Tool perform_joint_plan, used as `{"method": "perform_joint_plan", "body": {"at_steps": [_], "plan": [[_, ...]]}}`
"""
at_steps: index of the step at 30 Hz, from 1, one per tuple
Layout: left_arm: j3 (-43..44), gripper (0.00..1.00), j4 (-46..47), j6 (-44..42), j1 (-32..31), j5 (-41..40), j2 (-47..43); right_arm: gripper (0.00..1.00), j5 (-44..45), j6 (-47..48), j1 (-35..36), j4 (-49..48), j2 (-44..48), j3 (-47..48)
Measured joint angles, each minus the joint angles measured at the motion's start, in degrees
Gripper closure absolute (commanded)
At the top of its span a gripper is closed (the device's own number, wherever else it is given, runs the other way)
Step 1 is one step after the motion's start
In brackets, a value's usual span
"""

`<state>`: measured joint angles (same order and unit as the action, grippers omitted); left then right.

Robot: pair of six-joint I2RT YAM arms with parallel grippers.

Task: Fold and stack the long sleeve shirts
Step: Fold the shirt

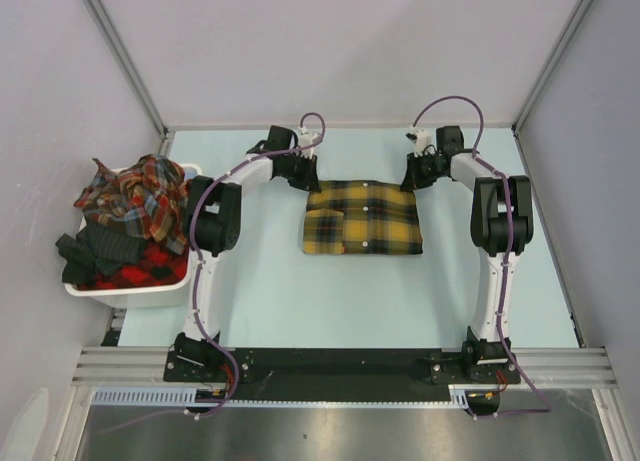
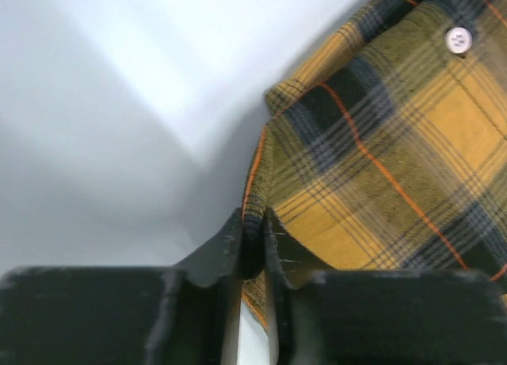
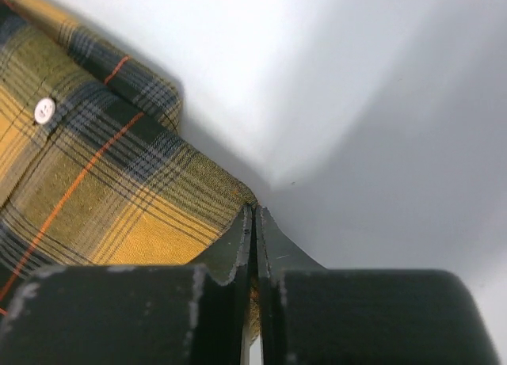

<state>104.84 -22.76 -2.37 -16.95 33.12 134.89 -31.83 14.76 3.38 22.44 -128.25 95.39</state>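
A mustard-yellow plaid long sleeve shirt point(image 1: 362, 219) lies folded into a rectangle at the middle of the pale table, buttons up. My left gripper point(image 1: 307, 177) is at its far left corner. In the left wrist view, the left gripper point(image 2: 253, 222) has a folded edge of the shirt point(image 2: 396, 143) pinched in a narrow gap between its jaws. My right gripper point(image 1: 412, 178) is at the far right corner. In the right wrist view, the right gripper point(image 3: 254, 214) is shut tight on the tip of the shirt point(image 3: 95, 183), with a sliver of cloth between the jaws.
A white basket point(image 1: 130, 297) stands at the table's left edge. It holds a heap of red-toned plaid shirts point(image 1: 135, 196) and a dark garment point(image 1: 95, 253). Grey walls close in the table at the back and on both sides.
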Motion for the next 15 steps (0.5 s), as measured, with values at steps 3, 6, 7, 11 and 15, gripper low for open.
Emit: {"method": "perform_joint_plan", "body": {"at_steps": [3,6,7,11,15], "plan": [[0.2,0.62,-0.2,-0.2,0.1,-0.3,0.0,0.47,0.7,-1.3,-0.1,0.1,0.0,1.2],[0.0,0.45,-0.5,-0.1,0.9,0.1,-0.8,0.21,-0.1,-3.1,-1.1,0.3,1.1,1.6],[-0.5,0.34,-0.6,0.1,1.4,0.6,-1.6,0.13,-0.7,-3.8,-1.6,0.5,1.9,1.6],[-5.4,0.01,0.2,2.7,4.6,4.9,-9.7,0.0,-6.6,-6.4,-5.5,2.8,9.2,1.6],[-17.4,0.01,5.4,8.7,6.7,11.8,-25.6,0.0,-14.6,-10.0,-7.7,4.3,20.9,-1.5]]}}
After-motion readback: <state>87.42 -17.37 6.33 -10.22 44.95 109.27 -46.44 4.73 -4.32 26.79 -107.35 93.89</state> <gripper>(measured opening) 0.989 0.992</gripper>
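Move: At the shirt's two far corners, both hands hold its edge down near the table. The folded shirt's middle lies about 12 cm to the right of the left hand and 8 cm back from it, some 11 cm to the left of the right hand and 8 cm back from it, roughly 1 cm below both. The far button is about 13 cm right of the left hand and 1 cm ahead; the folded-in patch is 13 cm back and 2 cm right of the left hand. Letting go of the shirt's far corners, both hands spread their fingers wide and climb away fast, the left by about 14 cm, the right by some 18 cm. Each eases outward from the shirt, left hand to the left and right hand to the right, and draws back a few centimetres late in the rise, its downward-slanting fingers tipping up towards level. ##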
